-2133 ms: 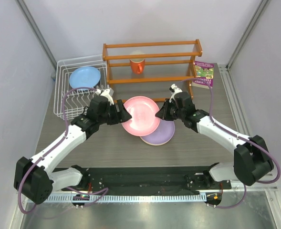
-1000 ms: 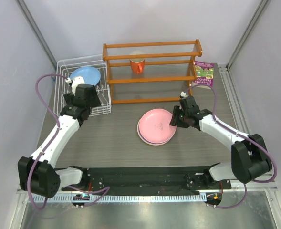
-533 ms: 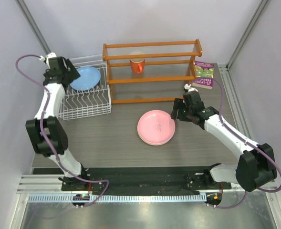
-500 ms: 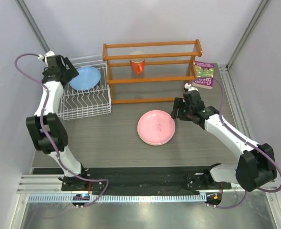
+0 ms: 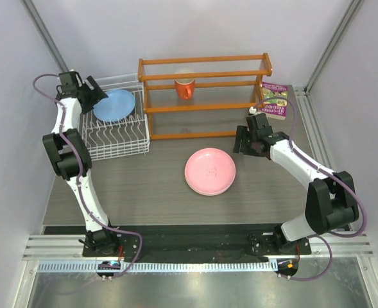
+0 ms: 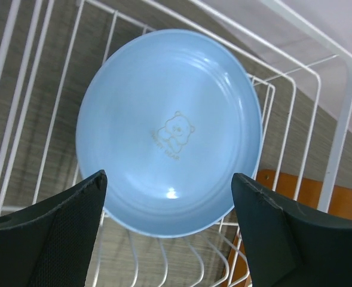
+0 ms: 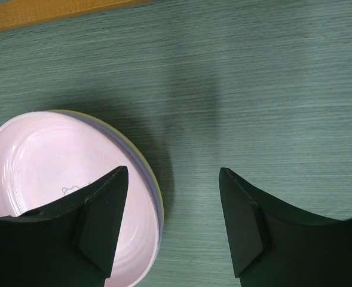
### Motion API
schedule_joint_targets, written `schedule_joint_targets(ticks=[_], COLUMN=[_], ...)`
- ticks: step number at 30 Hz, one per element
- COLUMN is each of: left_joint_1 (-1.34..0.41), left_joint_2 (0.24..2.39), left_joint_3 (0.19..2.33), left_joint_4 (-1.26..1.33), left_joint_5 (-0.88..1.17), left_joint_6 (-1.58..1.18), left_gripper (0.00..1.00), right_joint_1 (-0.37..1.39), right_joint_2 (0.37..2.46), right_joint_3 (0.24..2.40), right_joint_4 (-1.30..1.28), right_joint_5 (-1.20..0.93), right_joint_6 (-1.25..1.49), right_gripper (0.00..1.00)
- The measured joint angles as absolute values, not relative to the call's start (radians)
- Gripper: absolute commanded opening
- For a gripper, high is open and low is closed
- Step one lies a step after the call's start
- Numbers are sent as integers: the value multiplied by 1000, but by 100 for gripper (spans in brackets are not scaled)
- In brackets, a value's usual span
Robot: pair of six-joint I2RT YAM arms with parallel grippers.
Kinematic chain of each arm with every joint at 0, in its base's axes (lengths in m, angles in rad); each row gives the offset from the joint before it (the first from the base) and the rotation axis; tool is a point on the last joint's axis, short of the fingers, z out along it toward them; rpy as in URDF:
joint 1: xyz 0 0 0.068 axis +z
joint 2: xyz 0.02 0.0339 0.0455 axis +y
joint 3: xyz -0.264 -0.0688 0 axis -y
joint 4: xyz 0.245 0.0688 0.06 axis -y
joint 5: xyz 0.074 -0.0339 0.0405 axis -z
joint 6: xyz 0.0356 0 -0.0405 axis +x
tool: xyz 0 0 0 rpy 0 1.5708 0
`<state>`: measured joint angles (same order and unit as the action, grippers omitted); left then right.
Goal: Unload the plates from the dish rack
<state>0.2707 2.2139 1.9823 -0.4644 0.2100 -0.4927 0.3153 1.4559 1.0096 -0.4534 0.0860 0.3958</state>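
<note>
The light blue plate (image 5: 114,104) leans in the white wire dish rack (image 5: 131,144) at the back left; it fills the left wrist view (image 6: 170,128). My left gripper (image 5: 94,94) is open at the plate's left edge, a finger on either side of its lower rim, not touching. The pink plate (image 5: 210,171) lies on the table on top of a stack; lilac and yellow-orange rims show under it in the right wrist view (image 7: 155,191). My right gripper (image 5: 242,141) is open and empty, just above the stack's right edge (image 7: 173,209).
An orange wooden shelf frame (image 5: 205,96) with an orange mug (image 5: 185,87) stands behind the stack, right of the rack. A purple book (image 5: 275,99) leans at the shelf's right end. The rack's wires (image 6: 337,137) surround the blue plate.
The pink plate went from both grippers down onto the stack. My left arm swung back to the rack and closed in on the blue plate. My right gripper let go and backed off.
</note>
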Motion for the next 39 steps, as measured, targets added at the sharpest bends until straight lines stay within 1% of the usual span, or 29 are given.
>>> schedule_joint_targets(ticks=[4,11,17,24,31,36,37,38,39], left_joint_1=[274,297,297,291,283,270,270,270,270], left_joint_2=[2246,2268,2282,2289,2340,2360,2363,2364,2365], left_joint_3=[2035,2042,2042,2042,2042,2042,2042,2042,2042], left_joint_4=[-462,-467,-492,-514,-533,-544,-544,-544,-544], left_joint_5=[252,244,202,138,96,88,86,86,85], left_joint_6=[-509,-523,-522,-508,-489,-485,-484,-485,-485], left_gripper=[82,78,74,73,72,57,52,44,40], right_joint_1=[304,285,273,269,266,264,264,264,264], right_joint_2=[1494,1507,1514,1515,1515,1522,1526,1533,1538], right_joint_3=[1031,1044,1051,1051,1051,1051,1051,1051,1051], right_joint_4=[-453,-453,-453,-453,-453,-452,-452,-452,-453], right_joint_5=[75,53,41,36,31,28,27,25,24], right_joint_6=[393,385,375,371,371,371,371,371,371], right_gripper=[68,68,68,68,68,67,67,67,67])
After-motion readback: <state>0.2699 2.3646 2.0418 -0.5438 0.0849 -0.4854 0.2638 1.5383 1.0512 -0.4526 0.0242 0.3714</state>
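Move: Beneath the left hand and to its right lies the blue plate, its middle roughly 7 cm right, 3 cm farther out and 10 cm below. The dish rack's middle is about 6 cm right of the hand, 5 cm nearer the base and 11 cm down; the wooden shelf's left end stands level with the hand, some 19 cm right and 6 cm lower. From the right hand the blue plate lies about 21 cm ahead, 56 cm left and 6 cm lower. Sinking about 8 cm into the dish rack, the left hand brings its fingers down to the left edge of the blue plate, after edging 2 to 3 cm left. The fingers tip some 10 degrees further down and narrow from nearly wide open to about half, one on each side of the rim; a firm touch can't be seen. ##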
